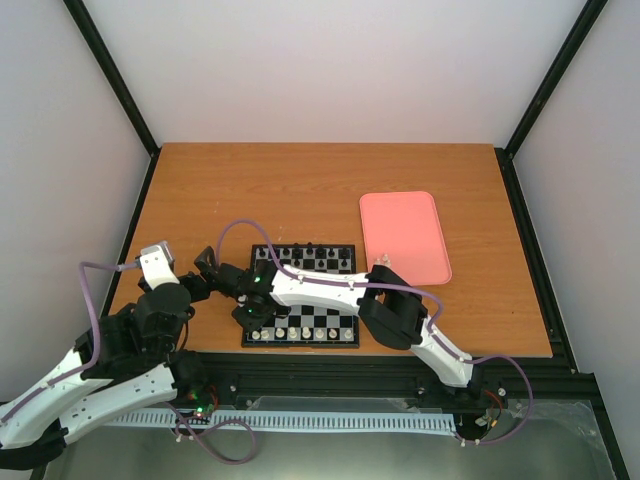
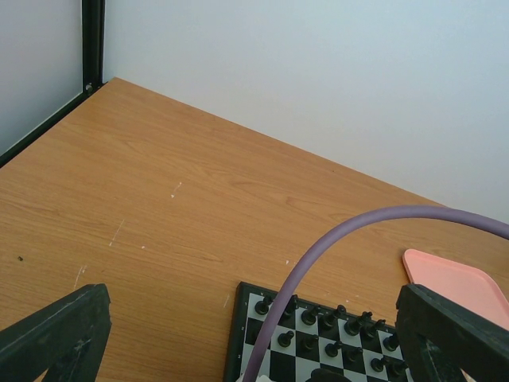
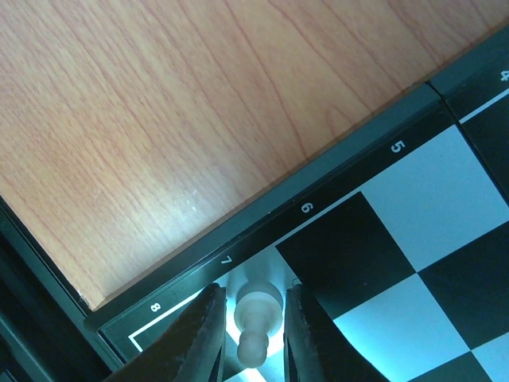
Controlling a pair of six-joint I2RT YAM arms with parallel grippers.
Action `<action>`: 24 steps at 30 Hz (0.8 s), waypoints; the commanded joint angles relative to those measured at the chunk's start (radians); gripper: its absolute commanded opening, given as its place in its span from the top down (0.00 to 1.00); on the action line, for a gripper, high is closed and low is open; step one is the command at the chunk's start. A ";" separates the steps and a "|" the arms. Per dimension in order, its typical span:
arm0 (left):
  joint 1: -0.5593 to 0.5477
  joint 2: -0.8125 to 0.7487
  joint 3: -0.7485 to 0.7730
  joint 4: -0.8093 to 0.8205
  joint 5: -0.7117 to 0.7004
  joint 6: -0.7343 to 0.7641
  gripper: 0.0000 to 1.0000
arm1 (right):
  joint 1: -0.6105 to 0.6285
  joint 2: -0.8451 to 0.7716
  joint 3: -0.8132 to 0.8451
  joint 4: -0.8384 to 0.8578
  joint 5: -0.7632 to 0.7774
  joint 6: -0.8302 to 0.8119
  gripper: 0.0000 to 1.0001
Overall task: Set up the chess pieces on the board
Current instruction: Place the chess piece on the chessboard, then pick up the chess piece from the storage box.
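The board lies at the near middle of the table. Several cream-white chess pieces stand along its near row. My right gripper reaches over the board's left edge. In the right wrist view its fingers close round a cream-white pawn, which stands upright on the white edge square marked 7 of the board. My left gripper hangs left of the board, open and empty. Its wrist view shows the wide-apart fingers and the board's far corner.
Black figures fill the far rows and show in the left wrist view. A pink tray lies right of the board, its corner in the left wrist view. A purple cable arcs across that view. Black frame posts stand at the table's corners.
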 commanded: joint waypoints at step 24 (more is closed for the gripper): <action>0.005 0.018 0.019 -0.023 -0.032 -0.026 0.00 | -0.067 -0.178 -0.031 0.020 0.225 -0.032 0.00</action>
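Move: The white chess piece stands on the left-most square of the board's second row, practically at the right hand's point, its middle about 1 cm lower between the loosened fingers. Level with it in height, the corner piece is some 3 cm straight back from the hand, and the next piece in that row is about 3 cm back and 3 cm to the right. From the left hand the chess piece lies roughly 3 cm back, 11 cm to the right and 25 cm below. The white chess piece is left on its square as the right fingers, already slightly apart, spread to fully open. The right hand first lifts about 2.5 cm while sliding a little left towards the board's side edge, then swings forward and back to the right, still climbing slightly, to finish nearly 5 cm away from the piece. Its fingertips tip forward some 10 degrees. ##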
